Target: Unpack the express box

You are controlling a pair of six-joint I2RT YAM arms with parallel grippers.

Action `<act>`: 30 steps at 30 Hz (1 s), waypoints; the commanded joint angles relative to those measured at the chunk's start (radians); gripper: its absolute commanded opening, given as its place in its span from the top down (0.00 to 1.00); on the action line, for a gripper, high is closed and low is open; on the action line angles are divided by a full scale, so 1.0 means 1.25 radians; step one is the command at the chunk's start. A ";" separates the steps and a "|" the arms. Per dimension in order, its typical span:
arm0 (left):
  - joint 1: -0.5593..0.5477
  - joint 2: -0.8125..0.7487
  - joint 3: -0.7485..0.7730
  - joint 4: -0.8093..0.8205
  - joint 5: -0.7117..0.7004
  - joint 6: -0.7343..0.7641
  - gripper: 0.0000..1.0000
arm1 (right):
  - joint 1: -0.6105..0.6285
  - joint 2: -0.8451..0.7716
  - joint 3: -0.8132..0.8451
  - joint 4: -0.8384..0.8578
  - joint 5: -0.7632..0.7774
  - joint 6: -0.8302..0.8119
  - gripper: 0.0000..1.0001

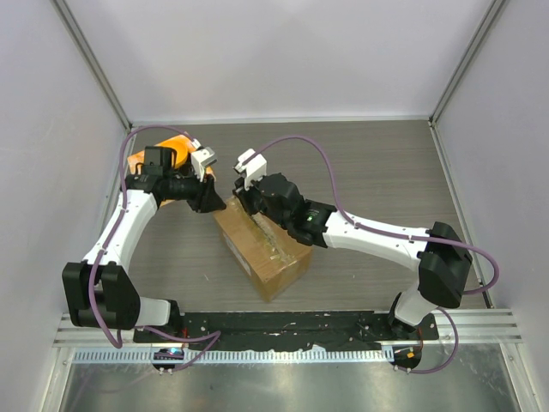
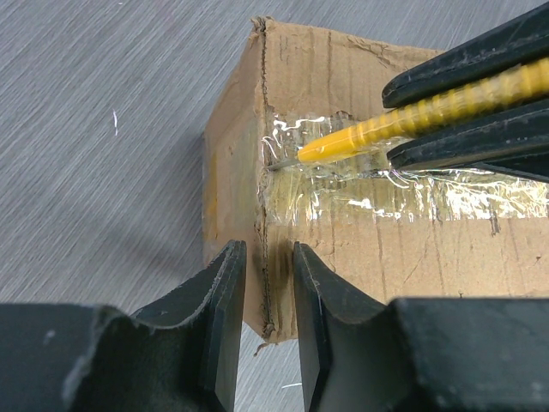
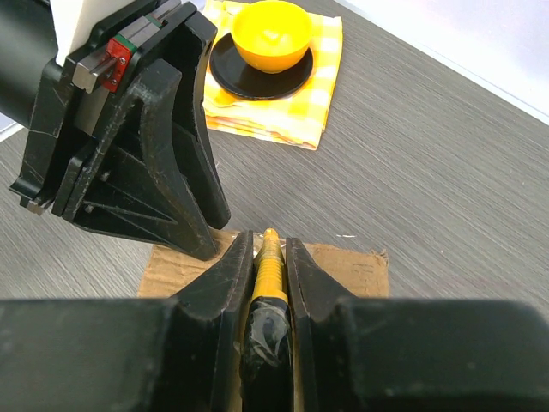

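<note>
The express box (image 1: 268, 256), brown cardboard with clear tape (image 2: 412, 193) along its top seam, lies slantwise between the arms. My right gripper (image 3: 268, 240) is shut on a yellow ribbed tool (image 3: 271, 262) with a black handle. The tool's tip (image 2: 300, 156) touches the tape at the box's far end. My left gripper (image 2: 269, 249) stands at that same end, its jaws a narrow gap apart, straddling the box's end edge (image 2: 264, 215) with nothing gripped between them. In the top view the left gripper (image 1: 210, 202) and right gripper (image 1: 249, 208) nearly meet over the box's far end.
A yellow-and-white checkered cloth (image 3: 317, 94) with a black saucer and an orange bowl (image 3: 273, 34) lies behind the left arm, at the back left (image 1: 171, 144). White walls close in the table on three sides. Cables loop over both arms.
</note>
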 commanded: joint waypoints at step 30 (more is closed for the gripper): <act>0.000 0.011 -0.041 -0.013 -0.115 -0.032 1.00 | 0.083 -0.116 -0.084 -0.169 0.104 0.096 0.99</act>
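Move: My right hand holds the yellow knife, its blade already at the tape's far end, roughly 1 cm ahead, 3 cm left and 4 cm below. From that hand the box's middle lies about 9 cm back, 6 cm right and 9 cm lower; the yellow bowl is some 13 cm ahead and 20 cm left. From my left hand, partly open at the box's far-left corner, the tape's end is about 2 cm ahead and 3 cm right. After hardly moving at first, I draw the knife back about 3 cm and right 2 cm with my right hand, grip unchanged, pulling on the box with the blade still at the tape's far end. Meanwhile my left fingers shut at the box's far edge, and that hand goes about 1.5 cm back and to the right with the box. ##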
